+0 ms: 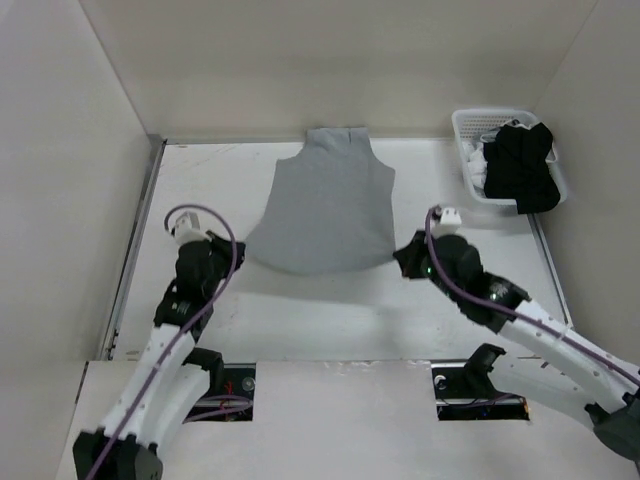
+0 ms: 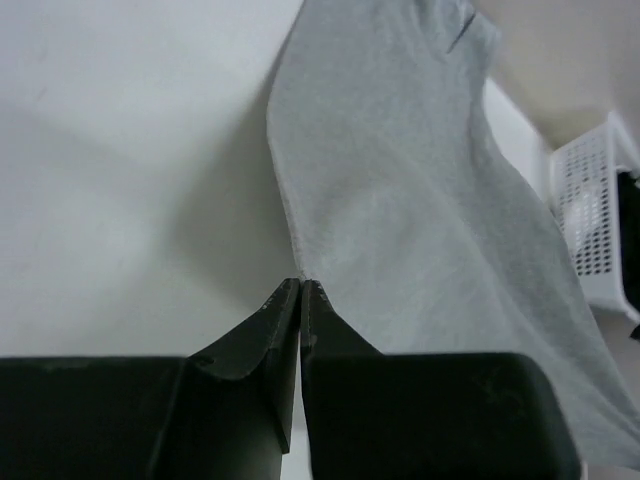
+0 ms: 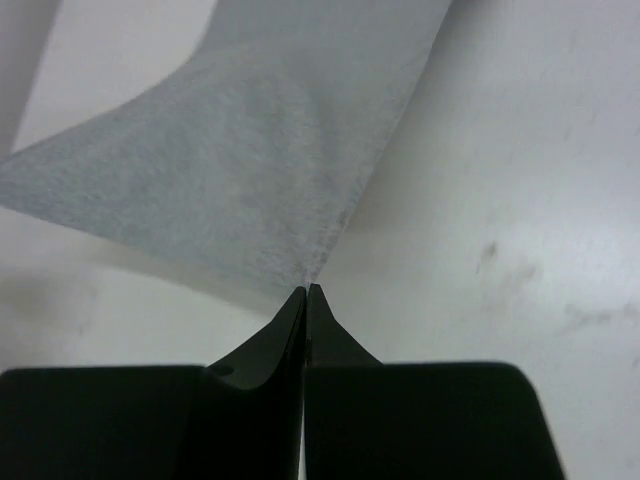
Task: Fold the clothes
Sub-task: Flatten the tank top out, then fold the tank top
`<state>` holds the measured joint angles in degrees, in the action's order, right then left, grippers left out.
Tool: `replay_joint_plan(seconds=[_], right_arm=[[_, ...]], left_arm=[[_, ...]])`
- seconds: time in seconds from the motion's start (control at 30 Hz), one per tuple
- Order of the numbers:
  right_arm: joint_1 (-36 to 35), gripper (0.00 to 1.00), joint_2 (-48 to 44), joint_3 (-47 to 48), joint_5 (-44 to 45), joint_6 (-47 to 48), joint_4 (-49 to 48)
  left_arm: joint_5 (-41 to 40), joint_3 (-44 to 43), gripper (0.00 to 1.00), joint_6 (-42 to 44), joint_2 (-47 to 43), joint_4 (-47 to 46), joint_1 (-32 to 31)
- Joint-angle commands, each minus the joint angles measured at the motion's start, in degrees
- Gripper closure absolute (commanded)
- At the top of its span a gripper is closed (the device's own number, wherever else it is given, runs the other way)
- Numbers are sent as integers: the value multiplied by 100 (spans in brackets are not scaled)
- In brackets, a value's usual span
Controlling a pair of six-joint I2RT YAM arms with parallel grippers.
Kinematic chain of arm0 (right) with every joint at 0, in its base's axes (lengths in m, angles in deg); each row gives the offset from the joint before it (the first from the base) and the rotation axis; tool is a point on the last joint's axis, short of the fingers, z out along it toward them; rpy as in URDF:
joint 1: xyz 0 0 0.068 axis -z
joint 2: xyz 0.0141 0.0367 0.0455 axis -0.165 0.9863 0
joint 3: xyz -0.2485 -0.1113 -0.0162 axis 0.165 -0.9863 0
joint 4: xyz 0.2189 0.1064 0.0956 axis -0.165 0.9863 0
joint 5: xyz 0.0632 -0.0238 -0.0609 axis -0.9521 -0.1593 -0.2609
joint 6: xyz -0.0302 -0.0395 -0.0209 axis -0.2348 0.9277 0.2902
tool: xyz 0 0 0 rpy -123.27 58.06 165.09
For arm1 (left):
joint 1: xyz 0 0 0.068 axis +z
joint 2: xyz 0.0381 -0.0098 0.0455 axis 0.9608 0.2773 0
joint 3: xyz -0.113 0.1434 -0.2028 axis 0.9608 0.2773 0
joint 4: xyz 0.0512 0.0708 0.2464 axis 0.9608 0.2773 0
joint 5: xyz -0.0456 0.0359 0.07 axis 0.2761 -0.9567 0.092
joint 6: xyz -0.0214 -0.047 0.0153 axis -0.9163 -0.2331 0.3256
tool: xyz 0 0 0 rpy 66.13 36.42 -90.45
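Note:
The clothes (image 1: 327, 200) are one plain heather-grey sleeveless garment. Its neck end rests on the table at the far side, and its hem is lifted off the table toward me, casting a shadow below. My left gripper (image 1: 243, 247) is shut on the hem's left corner; in the left wrist view the grey fabric (image 2: 420, 220) runs away from the pinched fingertips (image 2: 301, 284). My right gripper (image 1: 398, 252) is shut on the hem's right corner, with the cloth (image 3: 250, 160) stretched up and left from its tips (image 3: 306, 290).
A white basket (image 1: 468, 130) at the back right holds a black garment (image 1: 522, 165) and a white cloth (image 1: 480, 160). White walls close in the table (image 1: 200, 180) on the left, back and right.

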<state>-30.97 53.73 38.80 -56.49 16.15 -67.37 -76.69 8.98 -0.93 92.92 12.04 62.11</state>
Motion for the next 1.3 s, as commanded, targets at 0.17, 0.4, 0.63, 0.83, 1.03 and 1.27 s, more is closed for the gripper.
replay_joint_plan(seconds=[0.17, 0.4, 0.63, 0.83, 1.03, 1.27], right_arm=[[-2457, 100, -1680, -1320, 912, -2414, 1313], [-3868, 100, -1682, -1268, 1229, -3621, 2345], [-1640, 100, -735, -654, 1020, -1648, 820], [1358, 100, 1241, 435, -719, -439, -1308], [2521, 100, 4202, 2937, -1451, -307, -1733], [2760, 57, 6527, 5298, -1514, -518, -881]], left_arm=[[-90, 515, 100, -519, -2743, 2515, -589], [-1020, 85, 100, -1084, -2982, 3511, -1558], [-1672, -398, 100, -628, -1176, 1310, -1296], [-1655, -1670, 100, -460, 1925, -1109, -391], [-1286, -4156, 100, -189, 5090, -1684, 58], [-556, -6009, 56, 24, 7038, -752, 313]])
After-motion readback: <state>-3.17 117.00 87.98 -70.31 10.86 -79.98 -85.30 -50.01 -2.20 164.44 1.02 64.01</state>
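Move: The tank top is stretched forward from both hands, which already pinch its hem corners. Its shoulder end, over which the hem goes, lies some 36 cm ahead of the left hand and 25 cm to its right; from the right hand it is about 39 cm ahead and 14 cm left, on the table roughly 9 cm lower. The white basket stands around 30 cm ahead of the right hand and 38 cm to its right. The tank top's hem, still pinched at both corners, is first drawn back and down towards the robot, about 11 cm by the left hand and 17 cm by the right. Both hands then reverse and sweep it quickly forward, over 40 cm, rising slightly over the body towards the shoulders; the right wrist swings clockwise on the way. At the far end both grippers open nearly halfway. ##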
